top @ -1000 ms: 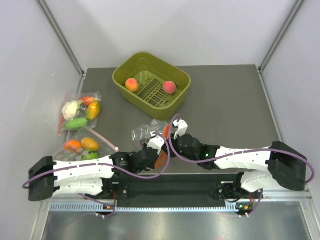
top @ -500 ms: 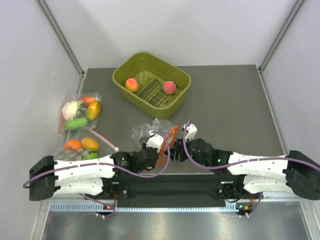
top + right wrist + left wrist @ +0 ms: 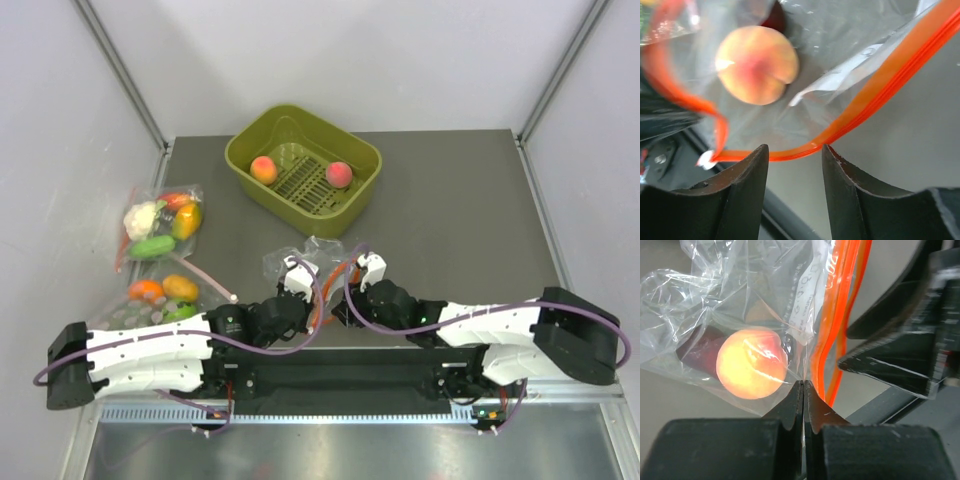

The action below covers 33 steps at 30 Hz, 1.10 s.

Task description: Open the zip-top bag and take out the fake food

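The zip-top bag [image 3: 292, 260] lies crumpled in front of the arms, its orange-red zip strip [image 3: 880, 95] parted into an open loop. One peach [image 3: 751, 371] is still inside it and also shows in the right wrist view [image 3: 757, 65]. My left gripper [image 3: 803, 386] is shut on the clear plastic just beside the zip strip [image 3: 840, 300]. My right gripper [image 3: 795, 152] is open and empty, with the strip's lower edge just ahead of its tips. Two more peaches [image 3: 263, 169] [image 3: 339, 174] lie in the green basket [image 3: 240, 150].
Two other clear bags of vegetables lie at the table's left edge, one with cauliflower and cucumber [image 3: 160, 222] and one with orange and green pieces [image 3: 160, 292]. The grippers sit close together at the bag, and the right one's dark body [image 3: 900, 355] fills the left wrist view's right side.
The right gripper swung out to the right, then came back left and lower to the bag's mouth. The zip strip has spread into a loop. The left arm rose slightly, its gripper now shut on the plastic.
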Motion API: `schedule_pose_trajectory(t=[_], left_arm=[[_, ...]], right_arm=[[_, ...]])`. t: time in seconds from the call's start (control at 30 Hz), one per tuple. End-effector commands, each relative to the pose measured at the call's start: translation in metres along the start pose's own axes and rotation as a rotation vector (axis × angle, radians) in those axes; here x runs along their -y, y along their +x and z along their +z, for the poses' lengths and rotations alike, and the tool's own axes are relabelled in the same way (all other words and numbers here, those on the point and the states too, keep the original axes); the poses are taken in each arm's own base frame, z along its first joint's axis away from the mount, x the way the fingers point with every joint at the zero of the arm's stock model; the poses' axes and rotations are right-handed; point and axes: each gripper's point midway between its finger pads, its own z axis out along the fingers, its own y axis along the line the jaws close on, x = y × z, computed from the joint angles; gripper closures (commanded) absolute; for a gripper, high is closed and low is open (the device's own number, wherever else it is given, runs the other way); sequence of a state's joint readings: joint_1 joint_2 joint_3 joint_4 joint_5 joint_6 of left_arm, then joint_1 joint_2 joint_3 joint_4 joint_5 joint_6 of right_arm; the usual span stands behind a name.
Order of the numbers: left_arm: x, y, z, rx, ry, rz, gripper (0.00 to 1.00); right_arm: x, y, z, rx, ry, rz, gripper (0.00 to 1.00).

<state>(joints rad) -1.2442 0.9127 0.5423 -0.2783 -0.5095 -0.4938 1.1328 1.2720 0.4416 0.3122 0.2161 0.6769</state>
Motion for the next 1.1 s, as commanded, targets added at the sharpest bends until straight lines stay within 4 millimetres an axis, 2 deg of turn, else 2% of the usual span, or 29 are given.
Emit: schedule_pose_trajectory(t=[0.0, 0.27, 0.4, 0.5, 0.53, 0.6, 0.67, 0.7, 0.77, 0.83, 0.87, 0.97, 1.07], left_arm=[[0.006, -0.012, -0.006, 0.034, 0.033, -0.04, 1.0], [0.003, -0.018, -0.011, 0.069, 0.033, -0.071, 1.0], [0.007, -0.019, -0.012, 0.085, 0.067, -0.071, 1.0], [0.014, -0.017, -0.011, 0.079, 0.099, -0.078, 1.0], [0.014, -0.018, -0.011, 0.081, 0.098, -0.08, 1.0], [0.014, -0.018, -0.01, 0.083, 0.096, -0.08, 1.0], [0.015, -0.018, -0.009, 0.081, 0.098, -0.079, 1.0], [0.015, -0.019, -0.009, 0.084, 0.097, -0.085, 0.97], [0.018, -0.017, -0.006, 0.072, 0.1, -0.084, 0.68], [0.02, -0.015, -0.002, 0.066, 0.098, -0.079, 0.54], [0.019, -0.014, 0.0, 0.062, 0.09, -0.075, 0.43], [0.017, -0.007, 0.009, 0.038, 0.058, -0.055, 0.36], [0.011, -0.001, 0.016, 0.017, 0.006, -0.035, 0.34]], right_arm=[[-0.008, -0.03, 0.011, 0.092, -0.014, 0.035, 0.53], [0.011, -0.028, 0.021, 0.083, 0.03, 0.066, 0.53], [0.007, -0.033, 0.021, 0.114, -0.008, 0.07, 0.54], [-0.002, -0.044, 0.021, 0.15, -0.061, 0.055, 0.62], [-0.005, -0.043, 0.022, 0.148, -0.077, 0.053, 0.7], [-0.014, -0.049, 0.024, 0.156, -0.12, 0.052, 0.77], [-0.015, -0.047, 0.028, 0.143, -0.123, 0.047, 0.83], [-0.016, -0.048, 0.03, 0.143, -0.125, 0.049, 0.85], [-0.016, -0.045, 0.032, 0.133, -0.126, 0.052, 0.91], [-0.017, -0.044, 0.033, 0.13, -0.134, 0.056, 0.94], [-0.019, -0.044, 0.033, 0.128, -0.142, 0.061, 0.97], [-0.023, -0.047, 0.031, 0.137, -0.16, 0.071, 1.0], [-0.025, -0.05, 0.027, 0.145, -0.166, 0.07, 1.0]])
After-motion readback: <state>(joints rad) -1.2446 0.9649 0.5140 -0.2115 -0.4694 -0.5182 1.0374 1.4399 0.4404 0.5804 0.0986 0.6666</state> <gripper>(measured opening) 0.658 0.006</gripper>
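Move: The right hand, half open, has the orange zip strip's right-hand lip ahead of it: the stretch it will grip lies about 3 cm forward and 2 cm left, level with the hand. From there the fake peach in the bag is about 3 cm forward, 10 cm left and 4 cm lower. The left hand still pinches the bag's mouth edge; that same grip spot lies some 4 cm ahead, 5 cm right and slightly lower, with the peach about 5 cm ahead, 3 cm left and the dark plum 7 ahead, 6 left, both 8 cm below. The right hand reaches about 3 cm forward while dipping a little, then shifts roughly 2.5 cm left with a slight lift and shuts its fingers, pinching the orange lip on its side of the bag mouth. The left hand first keeps its pinch and rises about 2 cm, then opens about two-thirds to let go of its edge, moving 1 cm right and sinking some 3.5 cm around the strip so that this runs between its open fingers without being gripped. ##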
